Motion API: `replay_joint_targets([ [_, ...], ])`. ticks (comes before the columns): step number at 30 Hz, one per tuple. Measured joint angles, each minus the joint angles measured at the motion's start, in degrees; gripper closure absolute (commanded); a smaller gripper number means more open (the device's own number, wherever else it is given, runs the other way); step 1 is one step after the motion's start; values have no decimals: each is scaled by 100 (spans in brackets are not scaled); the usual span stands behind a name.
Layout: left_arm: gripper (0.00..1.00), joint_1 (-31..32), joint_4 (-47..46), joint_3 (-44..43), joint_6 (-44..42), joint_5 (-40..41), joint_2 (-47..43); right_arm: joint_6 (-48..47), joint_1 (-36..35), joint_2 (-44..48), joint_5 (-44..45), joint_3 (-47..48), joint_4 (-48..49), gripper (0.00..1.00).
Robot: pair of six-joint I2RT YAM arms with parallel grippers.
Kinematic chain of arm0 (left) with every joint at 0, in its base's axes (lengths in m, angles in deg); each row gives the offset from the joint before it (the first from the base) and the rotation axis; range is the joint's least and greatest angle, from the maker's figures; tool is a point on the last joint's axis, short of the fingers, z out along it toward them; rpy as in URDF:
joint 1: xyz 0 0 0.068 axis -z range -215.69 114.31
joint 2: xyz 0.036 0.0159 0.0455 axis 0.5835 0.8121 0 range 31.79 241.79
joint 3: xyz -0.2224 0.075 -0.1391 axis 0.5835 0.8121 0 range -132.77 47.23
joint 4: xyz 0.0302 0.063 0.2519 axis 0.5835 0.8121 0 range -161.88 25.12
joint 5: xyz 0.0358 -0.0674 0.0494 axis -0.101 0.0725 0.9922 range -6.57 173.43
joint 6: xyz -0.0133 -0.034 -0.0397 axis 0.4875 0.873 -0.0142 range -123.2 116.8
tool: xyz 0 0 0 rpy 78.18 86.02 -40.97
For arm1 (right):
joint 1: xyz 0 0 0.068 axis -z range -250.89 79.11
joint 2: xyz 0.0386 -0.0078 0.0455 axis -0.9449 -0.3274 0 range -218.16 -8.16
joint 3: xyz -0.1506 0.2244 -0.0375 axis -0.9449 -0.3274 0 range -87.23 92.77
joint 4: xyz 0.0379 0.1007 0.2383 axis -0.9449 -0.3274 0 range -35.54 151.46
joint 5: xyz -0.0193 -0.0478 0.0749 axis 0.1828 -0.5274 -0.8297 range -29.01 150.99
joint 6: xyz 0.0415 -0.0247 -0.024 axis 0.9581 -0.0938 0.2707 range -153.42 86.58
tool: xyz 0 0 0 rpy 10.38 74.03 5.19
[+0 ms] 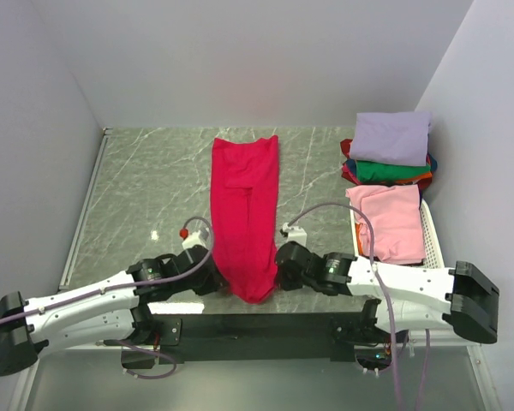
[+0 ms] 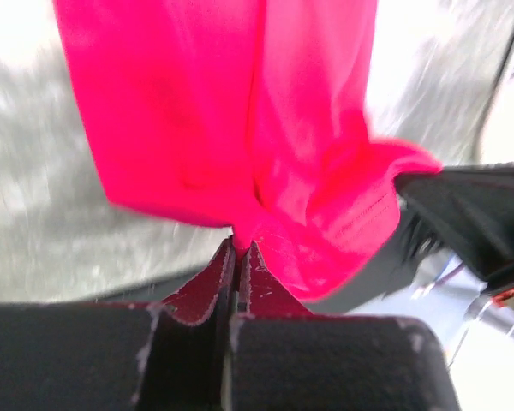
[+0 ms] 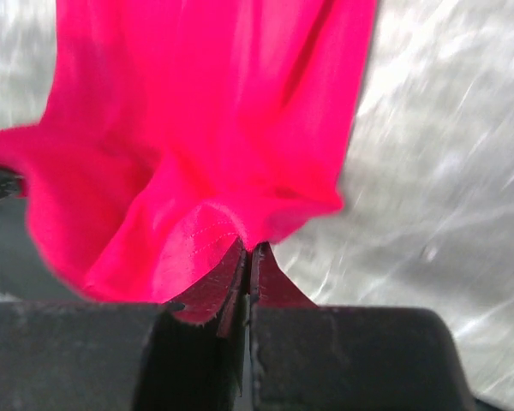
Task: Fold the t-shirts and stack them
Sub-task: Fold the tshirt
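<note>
A crimson-red t-shirt [image 1: 244, 205] lies as a long narrow strip down the middle of the table, its near end lifted. My left gripper [image 1: 218, 276] is shut on that end's left corner, and the cloth [image 2: 240, 137] bunches at the closed fingertips [image 2: 239, 246]. My right gripper [image 1: 277, 264] is shut on the right corner, with red fabric [image 3: 197, 145] pinched at its tips [image 3: 249, 248]. A stack of folded t-shirts [image 1: 389, 154] sits at the back right with lavender on top, green, orange and blue below.
A pink shirt [image 1: 387, 221] lies over a white perforated basket [image 1: 431, 235] at the right edge. Grey walls close in the marble table [image 1: 146, 188] at the back and both sides. A small red-tipped part [image 1: 185, 232] sits by the left arm.
</note>
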Motion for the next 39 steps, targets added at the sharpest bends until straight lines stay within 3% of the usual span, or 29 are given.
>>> replay_joint_targets([
  [9,99,-2118,-968,-74,-1029,26,796,-1141,1121,-1060,2,664,708,100],
  [25,99,-3709,-2295,-1814,-2863,-483,3541,-2627,2754,-3296,-378,2643,1163,100],
  [39,99,-4172,-2579,-2953,-3456,-859,5012,-3128,3348,-4380,-713,4063,964,100],
])
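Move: Both my hands hold the corners of the t-shirt's near hem, about 6-7 cm off the table. The t-shirt's flat middle, where the hem goes, lies some 27 cm ahead of each hand, 8 cm to my left hand's right and 11 cm to my right hand's left. Beyond it, still nearer its left side, lies the folded sleeve flap, about 39 cm ahead; the t-shirt's far edge is roughly 50 cm ahead, on the middle line. With the hem still pinched and stretched between my two shut grippers, I sweep both hands forward together about 30 cm, low over the t-shirt towards its folded sleeve flap, slowing near the end. My left hand drifts 5 cm left early on; my right keeps nearly level. Both wrists tip the fingers some 10-15 degrees more forward. ##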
